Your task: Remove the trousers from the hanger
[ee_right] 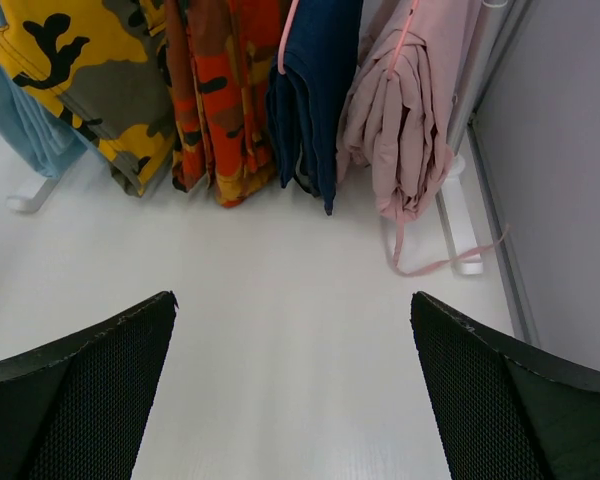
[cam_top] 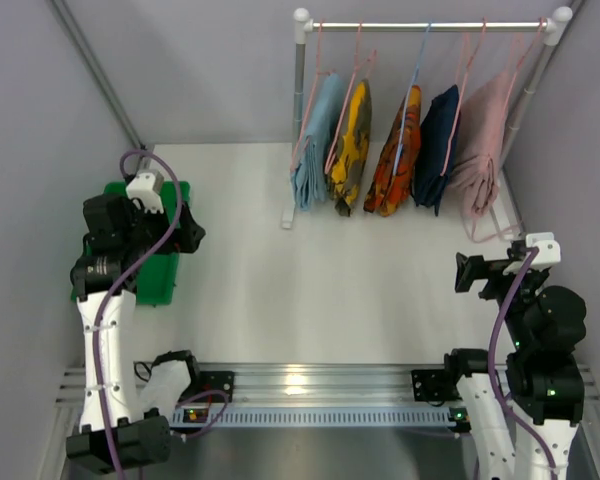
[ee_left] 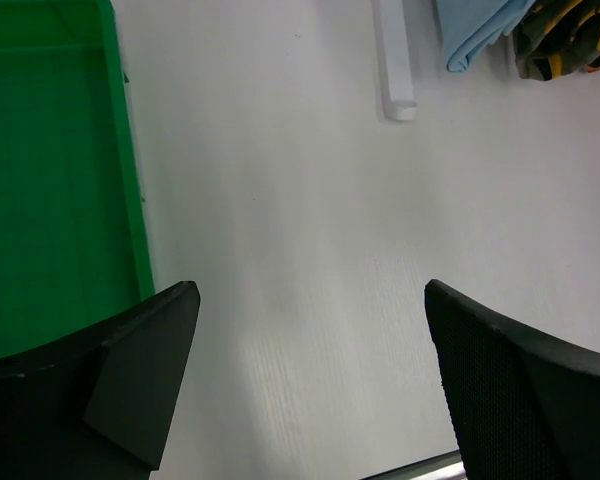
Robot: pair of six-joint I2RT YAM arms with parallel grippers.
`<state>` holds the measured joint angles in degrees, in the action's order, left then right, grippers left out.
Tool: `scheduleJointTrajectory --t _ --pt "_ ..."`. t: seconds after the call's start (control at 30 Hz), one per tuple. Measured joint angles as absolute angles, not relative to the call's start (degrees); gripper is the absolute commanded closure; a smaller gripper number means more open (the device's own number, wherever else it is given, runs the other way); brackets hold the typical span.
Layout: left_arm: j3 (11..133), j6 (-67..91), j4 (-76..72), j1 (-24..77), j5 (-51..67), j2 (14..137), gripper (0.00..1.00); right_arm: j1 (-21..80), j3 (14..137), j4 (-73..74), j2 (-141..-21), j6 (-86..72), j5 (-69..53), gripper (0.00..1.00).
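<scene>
A light blue pair of trousers and a yellow pair with black blotches hang folded on pink hangers at the left end of the white rack. Both show in the right wrist view, and their lower ends show in the left wrist view. My left gripper is open and empty over the table by the green bin. My right gripper is open and empty, well in front of the rack.
An orange-red patterned pair, a navy pair and a pink garment hang further right on the rack. A green bin sits at the left. The rack's foot rests on the table. Walls close in on both sides.
</scene>
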<state>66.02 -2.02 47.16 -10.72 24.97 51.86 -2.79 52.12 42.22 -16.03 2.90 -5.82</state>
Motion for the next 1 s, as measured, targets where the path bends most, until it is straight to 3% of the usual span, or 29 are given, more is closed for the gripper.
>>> scheduleJointTrajectory --t 0.23,0.43,0.67,0.83,1.0 --pt "68.4 -3.0 48.3 -10.7 23.6 55.7 0.01 -2.8 52.1 42.2 -16.6 2.7 -5.6 0.01" --pt "79.4 -3.2 50.7 -10.4 27.7 65.3 0.01 -2.8 52.7 42.0 -20.8 1.8 -6.1 0.0" --pt "100.5 2.4 49.6 -2.7 39.2 81.3 0.12 -2.8 55.7 42.0 -27.4 1.2 -7.4 0.01" --pt "105.8 13.9 41.0 7.0 46.9 88.0 0.2 -2.8 60.8 42.0 -32.8 0.1 -7.7 0.01" --pt "110.3 27.0 30.3 9.1 52.3 96.7 0.27 -2.8 65.7 42.1 -36.1 -2.4 -8.8 0.0"
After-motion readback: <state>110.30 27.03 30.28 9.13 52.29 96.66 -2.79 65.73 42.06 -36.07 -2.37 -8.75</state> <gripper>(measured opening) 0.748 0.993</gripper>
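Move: The light blue trousers hang about 22 cm ahead of the left hand and 30 cm to its right, roughly level with it; the near end of their pink hanger is closer, some 8 cm ahead, 24 cm right and 6 cm up. The yellow camouflage trousers hang about 8 cm right of the light blue pair, level with it. From the right hand, the light blue trousers lie roughly 33 cm ahead, 33 cm left and slightly lower. The left hand heads for the light blue trousers on the leftmost hanger, first forward and up about 13 cm each way, then sweeping some 19 cm right. It swings clockwise and rolls left side down, each some 30 degrees, while the open fingers narrow by a quarter, still clear of cloth and hanger. The right hand, wide open, eases forward, then also rises. ##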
